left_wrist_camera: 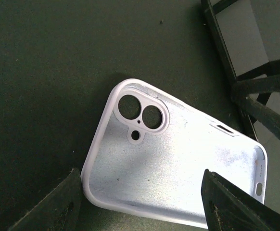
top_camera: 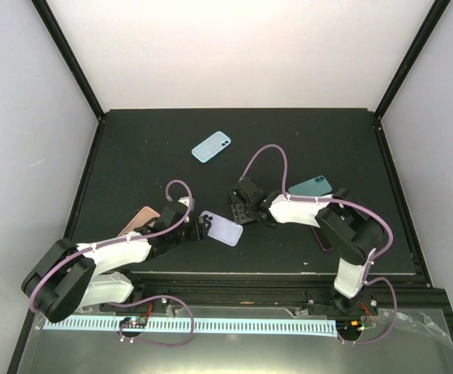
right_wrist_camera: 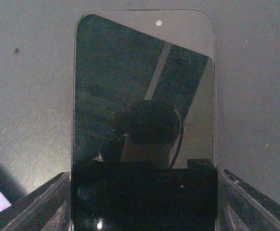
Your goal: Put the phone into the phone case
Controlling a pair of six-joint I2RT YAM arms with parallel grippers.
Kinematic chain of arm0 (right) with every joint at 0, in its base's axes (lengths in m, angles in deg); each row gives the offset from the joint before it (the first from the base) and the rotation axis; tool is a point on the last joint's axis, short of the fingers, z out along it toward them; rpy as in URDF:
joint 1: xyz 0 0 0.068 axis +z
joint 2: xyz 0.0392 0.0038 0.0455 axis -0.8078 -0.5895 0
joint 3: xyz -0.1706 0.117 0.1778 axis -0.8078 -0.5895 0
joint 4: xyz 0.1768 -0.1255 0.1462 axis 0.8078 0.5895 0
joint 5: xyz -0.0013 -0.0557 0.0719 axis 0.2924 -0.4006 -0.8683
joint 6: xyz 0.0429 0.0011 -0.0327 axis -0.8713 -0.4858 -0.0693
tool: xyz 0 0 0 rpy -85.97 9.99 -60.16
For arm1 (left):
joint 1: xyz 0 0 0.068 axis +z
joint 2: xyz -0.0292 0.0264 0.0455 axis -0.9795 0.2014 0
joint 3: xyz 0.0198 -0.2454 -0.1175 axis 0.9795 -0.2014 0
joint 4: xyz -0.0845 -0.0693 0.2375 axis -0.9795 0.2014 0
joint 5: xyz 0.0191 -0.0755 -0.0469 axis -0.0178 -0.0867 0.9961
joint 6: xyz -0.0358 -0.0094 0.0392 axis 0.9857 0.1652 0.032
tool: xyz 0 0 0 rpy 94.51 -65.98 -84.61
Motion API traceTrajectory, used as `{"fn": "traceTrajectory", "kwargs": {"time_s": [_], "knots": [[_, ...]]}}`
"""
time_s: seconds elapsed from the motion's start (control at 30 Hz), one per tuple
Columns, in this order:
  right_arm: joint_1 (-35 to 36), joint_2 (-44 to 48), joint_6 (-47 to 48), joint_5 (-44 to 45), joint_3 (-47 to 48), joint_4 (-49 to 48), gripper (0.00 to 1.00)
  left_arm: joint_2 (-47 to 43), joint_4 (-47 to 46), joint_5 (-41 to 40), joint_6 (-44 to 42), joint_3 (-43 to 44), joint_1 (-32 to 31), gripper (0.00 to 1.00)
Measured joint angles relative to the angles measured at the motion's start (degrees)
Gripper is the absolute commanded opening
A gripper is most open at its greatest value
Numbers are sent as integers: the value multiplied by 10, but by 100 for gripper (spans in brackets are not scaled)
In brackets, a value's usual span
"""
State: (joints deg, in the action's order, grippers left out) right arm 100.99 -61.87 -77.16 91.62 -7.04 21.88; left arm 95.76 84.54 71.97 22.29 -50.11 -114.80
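Note:
The phone case (left_wrist_camera: 178, 163) is pale lilac and lies open side up on the dark mat, its camera holes at the upper left. My left gripper (left_wrist_camera: 141, 173) is open over the case's near long edge. The left finger (left_wrist_camera: 58, 202) touches a corner and the right finger (left_wrist_camera: 231, 207) overlaps the rim. From above, the case (top_camera: 223, 230) sits between both arms, with the left gripper (top_camera: 198, 225) at its left end. The black phone (right_wrist_camera: 142, 86), screen up, is held at its near end, with my right gripper (right_wrist_camera: 144, 185) shut on both its side edges. The top view shows that gripper (top_camera: 239, 205) just right of the case.
A light blue phone (top_camera: 211, 146) lies farther back on the mat. A teal one (top_camera: 310, 185) rests by the right arm, a pink one (top_camera: 138, 220) by the left arm, and a dark reddish one (top_camera: 322, 238) under the right elbow. A raised black frame (top_camera: 395, 195) borders the mat.

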Motion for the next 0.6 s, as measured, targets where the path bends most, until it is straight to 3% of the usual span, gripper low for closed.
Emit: {"fn": "traceTrajectory", "kwargs": {"time_s": [0.6], "knots": [[89,60,-38,-12,-71,-13,62,-37,31,-1,21,-5,0,70]]}}
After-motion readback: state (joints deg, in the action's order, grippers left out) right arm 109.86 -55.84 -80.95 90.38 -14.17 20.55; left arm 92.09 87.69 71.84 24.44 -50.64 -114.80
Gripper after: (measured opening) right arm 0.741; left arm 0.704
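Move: The lilac phone case lies about 8 cm left of the right hand and 4 cm back, just below it. The black phone is already between those fingers. The light blue case is some 28 cm farther out and 12 cm left of this hand, and the teal case is 28 cm right and 12 cm ahead. From the left hand, the lilac case is about 6 cm right, 1 cm ahead and 2 cm below. The right hand, keeping its grip on the phone, slides level 7 cm back, 2 cm left, against the lilac case. ##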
